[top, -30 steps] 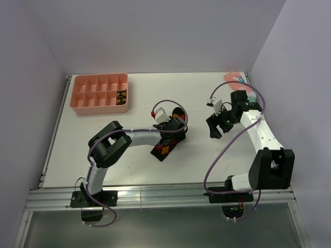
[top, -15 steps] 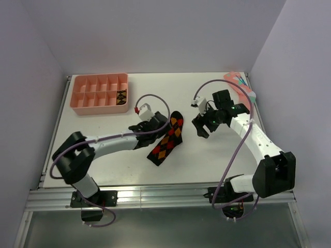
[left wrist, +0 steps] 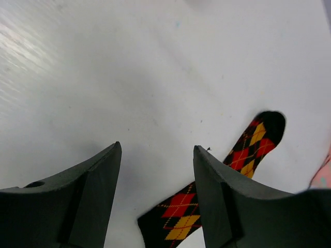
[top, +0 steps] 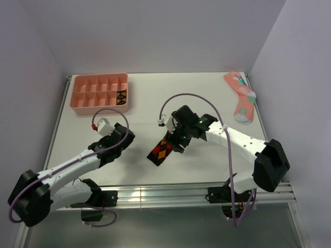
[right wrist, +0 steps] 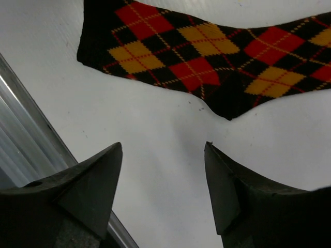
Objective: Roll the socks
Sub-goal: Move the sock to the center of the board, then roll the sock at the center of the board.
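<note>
A dark argyle sock with red and orange diamonds lies flat near the table's middle. It also shows in the left wrist view and the right wrist view. My right gripper hovers over its upper end and hides that part; it is open with only bare table between the fingers. My left gripper is open and empty, to the left of the sock and apart from it. A small dark argyle bundle sits in one compartment of the tray.
The pink divided tray stands at the back left. A pink sock with teal and white marks lies at the back right. The table's metal front rail runs close below the right gripper.
My left gripper let go, opened, and the arm drew back to the lower left, away from the sock. My right arm swung left from the back right and now hangs over the sock.
</note>
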`<state>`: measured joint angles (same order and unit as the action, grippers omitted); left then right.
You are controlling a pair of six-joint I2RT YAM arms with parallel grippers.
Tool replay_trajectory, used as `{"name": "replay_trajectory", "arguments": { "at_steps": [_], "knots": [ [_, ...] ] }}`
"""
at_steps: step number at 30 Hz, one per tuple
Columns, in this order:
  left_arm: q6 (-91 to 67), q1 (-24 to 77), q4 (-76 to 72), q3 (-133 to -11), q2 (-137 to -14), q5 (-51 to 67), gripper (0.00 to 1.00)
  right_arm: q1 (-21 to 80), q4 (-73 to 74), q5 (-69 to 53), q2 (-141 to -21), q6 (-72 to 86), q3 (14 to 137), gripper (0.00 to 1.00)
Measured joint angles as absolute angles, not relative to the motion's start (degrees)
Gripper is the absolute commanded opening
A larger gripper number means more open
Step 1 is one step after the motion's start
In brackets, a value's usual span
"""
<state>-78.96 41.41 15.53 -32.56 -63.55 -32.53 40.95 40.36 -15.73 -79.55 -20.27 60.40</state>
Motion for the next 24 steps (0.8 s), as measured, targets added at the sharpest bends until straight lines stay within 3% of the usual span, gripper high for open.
{"name": "replay_trajectory", "arguments": {
  "at_steps": [9,24],
  "knots": [
    [-73.19,29.93,18.94,-32.32,-50.63,-33.21,0.66,54.00,30.94,-6.50,-91.07,-8.56,61.41,0.61],
    [-60.49,14.52,13.56,-34.22,-53.25,-20.71,0.66,62.98,24.58,2.66,-103.44,1.06,67.94,0.50]
  ]
}}
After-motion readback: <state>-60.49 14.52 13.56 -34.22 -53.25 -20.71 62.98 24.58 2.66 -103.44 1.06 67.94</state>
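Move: The black, red and orange argyle sock lies flat, its middle about 4 cm ahead of the right gripper, 7 cm to the left and 10 cm below. Its cuff, the end to go for, is roughly 4 cm back and 12 cm left of that gripper. The front rail runs some 17 cm straight behind the hand. From the left gripper the sock's middle is about 17 cm right, 1 cm back and 8 cm down. Bring the right gripper about 12 cm left while sinking some 7 cm and easing slightly back, until its fingertips hang at the sock's cuff; narrow the fingers partway, but leave them open. Meanwhile clear the left gripper away from the sock, open, about 10 cm left, rising 5 cm or so and going a little forward. ##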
